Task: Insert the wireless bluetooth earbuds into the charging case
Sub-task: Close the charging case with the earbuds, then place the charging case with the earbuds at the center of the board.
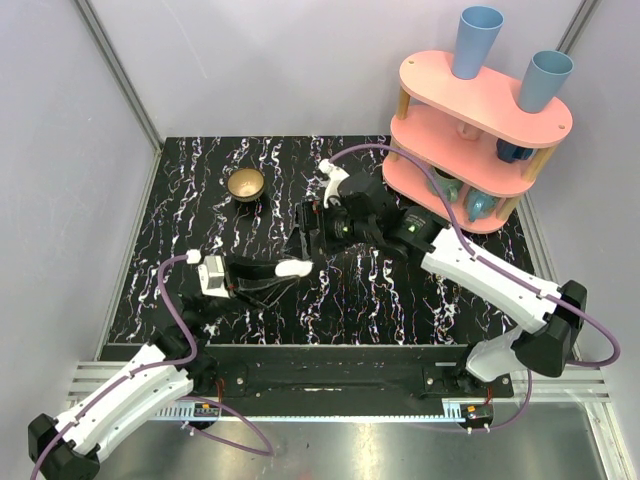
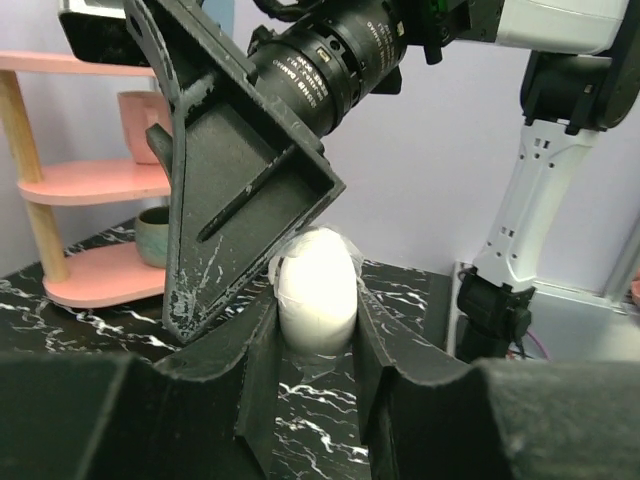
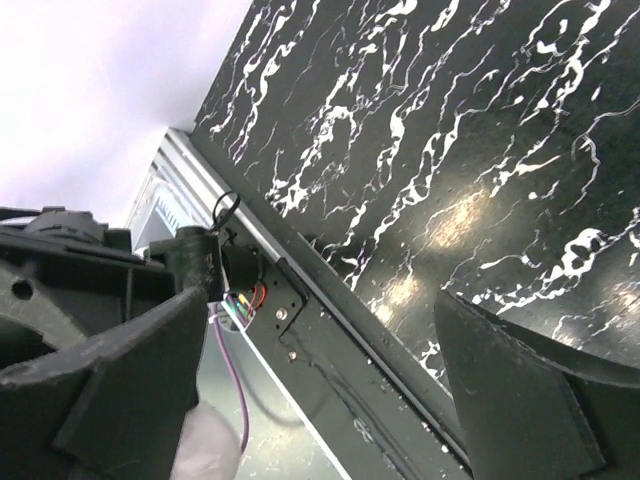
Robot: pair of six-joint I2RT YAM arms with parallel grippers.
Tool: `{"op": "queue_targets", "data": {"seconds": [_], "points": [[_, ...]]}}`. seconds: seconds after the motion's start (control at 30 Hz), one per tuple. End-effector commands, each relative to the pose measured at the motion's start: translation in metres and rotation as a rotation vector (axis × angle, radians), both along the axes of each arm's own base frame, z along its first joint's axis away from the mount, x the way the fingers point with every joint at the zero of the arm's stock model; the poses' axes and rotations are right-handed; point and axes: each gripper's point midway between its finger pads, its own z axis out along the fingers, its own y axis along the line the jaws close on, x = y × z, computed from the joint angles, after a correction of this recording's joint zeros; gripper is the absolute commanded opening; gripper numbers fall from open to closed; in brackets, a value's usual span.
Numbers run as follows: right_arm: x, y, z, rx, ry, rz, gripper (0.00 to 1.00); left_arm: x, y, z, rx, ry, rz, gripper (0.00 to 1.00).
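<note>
The charging case [image 1: 293,267] is a smooth white oval pebble, and my left gripper [image 1: 278,272] is shut on it well above the marble table. The left wrist view has the case [image 2: 316,290] standing on end between my two black fingers [image 2: 255,370], lid closed. My right gripper [image 1: 300,240] hangs open directly behind and above the case, and one of its black fingers [image 2: 240,200] looms over it. In the right wrist view the right gripper [image 3: 320,330] has nothing between its jaws. The earbuds are out of view.
A small brass bowl [image 1: 246,184] sits at the back left of the black marble table [image 1: 380,300]. A pink tiered shelf [image 1: 480,110] with blue cups stands at the back right. The table's near metal rail [image 3: 330,340] runs along the front edge.
</note>
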Motion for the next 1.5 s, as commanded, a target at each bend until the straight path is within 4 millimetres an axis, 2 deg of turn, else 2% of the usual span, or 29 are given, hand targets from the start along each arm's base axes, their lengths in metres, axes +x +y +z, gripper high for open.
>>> {"op": "queue_targets", "data": {"seconds": [0.0,0.17,0.23,0.43,0.47,0.5,0.53,0.6,0.63,0.73,0.87,1.03,1.07,1.1,1.13,1.2,1.23,1.3,1.47], "points": [[-0.024,-0.001,0.017,0.037,-0.034,0.031,1.00,0.010,0.014,0.025,-0.094,0.023,0.084,0.00],[-0.026,-0.017,0.005,0.012,-0.039,-0.037,1.00,0.015,0.020,0.024,-0.107,0.070,0.130,0.00],[-0.020,-0.026,0.011,0.015,-0.070,-0.087,1.00,0.019,0.022,0.024,-0.111,0.089,0.148,0.00],[0.003,-0.050,0.031,0.046,-0.154,-0.273,1.00,0.034,0.020,0.005,-0.048,0.221,0.199,0.00],[0.006,-0.056,0.026,0.041,-0.146,-0.312,1.00,0.042,0.019,-0.017,0.005,0.329,0.225,0.00],[0.011,-0.065,0.029,0.043,-0.167,-0.362,1.00,0.050,0.023,-0.016,0.002,0.383,0.277,0.00],[0.012,-0.070,0.027,0.036,-0.171,-0.386,1.00,0.057,0.021,-0.030,0.037,0.469,0.301,0.00],[0.015,-0.084,0.018,0.026,-0.159,-0.458,1.00,0.056,0.015,-0.048,0.130,0.598,0.285,0.00],[0.015,-0.087,0.017,0.030,-0.156,-0.472,1.00,0.060,0.007,-0.065,0.192,0.658,0.271,0.00],[0.012,-0.091,0.005,0.019,-0.136,-0.483,1.00,0.054,-0.011,-0.084,0.242,0.748,0.183,0.00],[0.009,-0.095,-0.006,0.023,-0.095,-0.508,1.00,0.060,-0.022,-0.084,0.157,0.784,0.144,0.00],[0.011,-0.119,-0.007,0.002,-0.111,-0.599,1.00,0.087,-0.025,-0.098,0.077,0.879,0.230,0.00],[0.010,-0.125,-0.008,-0.019,-0.116,-0.612,1.00,0.092,-0.031,-0.084,0.010,0.877,0.203,0.00],[0.013,-0.131,-0.005,-0.025,-0.134,-0.636,1.00,0.093,-0.036,-0.081,0.000,0.879,0.180,0.00],[0.013,-0.135,-0.004,-0.033,-0.143,-0.641,1.00,0.097,-0.043,-0.091,0.019,0.906,0.176,0.00],[0.012,-0.141,0.002,-0.037,-0.166,-0.642,1.00,0.102,-0.050,-0.093,-0.005,0.942,0.155,0.00],[0.011,-0.143,0.003,-0.035,-0.174,-0.640,1.00,0.106,-0.052,-0.103,0.001,0.968,0.165,0.00],[0.009,-0.149,0.003,-0.040,-0.188,-0.645,1.00,0.110,-0.055,-0.104,-0.047,0.989,0.153,0.00],[0.003,-0.159,-0.001,-0.031,-0.181,-0.654,1.00,0.124,-0.063,-0.130,-0.094,1.093,0.178,0.00]]}}
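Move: The left hand already holds the white charging case. The black case lies on the table some 20 cm ahead of that hand, 5 cm to its right and about 28 cm below; the gold bowl stands 17 cm left of the black case and 10 cm farther out. From the right hand, open and empty, the charging case is about 6 cm back, straight behind and near its height, with the black case 14 cm ahead, 5 cm right and 26 cm below. Keeping its pinch on the charging case, the left hand carries it down about 15 cm and forward some 10, veering right towards the black case, while the wrist pitches round by about 60 degrees. The right hand, fingers still wide open, eases back a little, then swings right about 15 cm away from the charging case, turning clockwise some 35 degrees. ##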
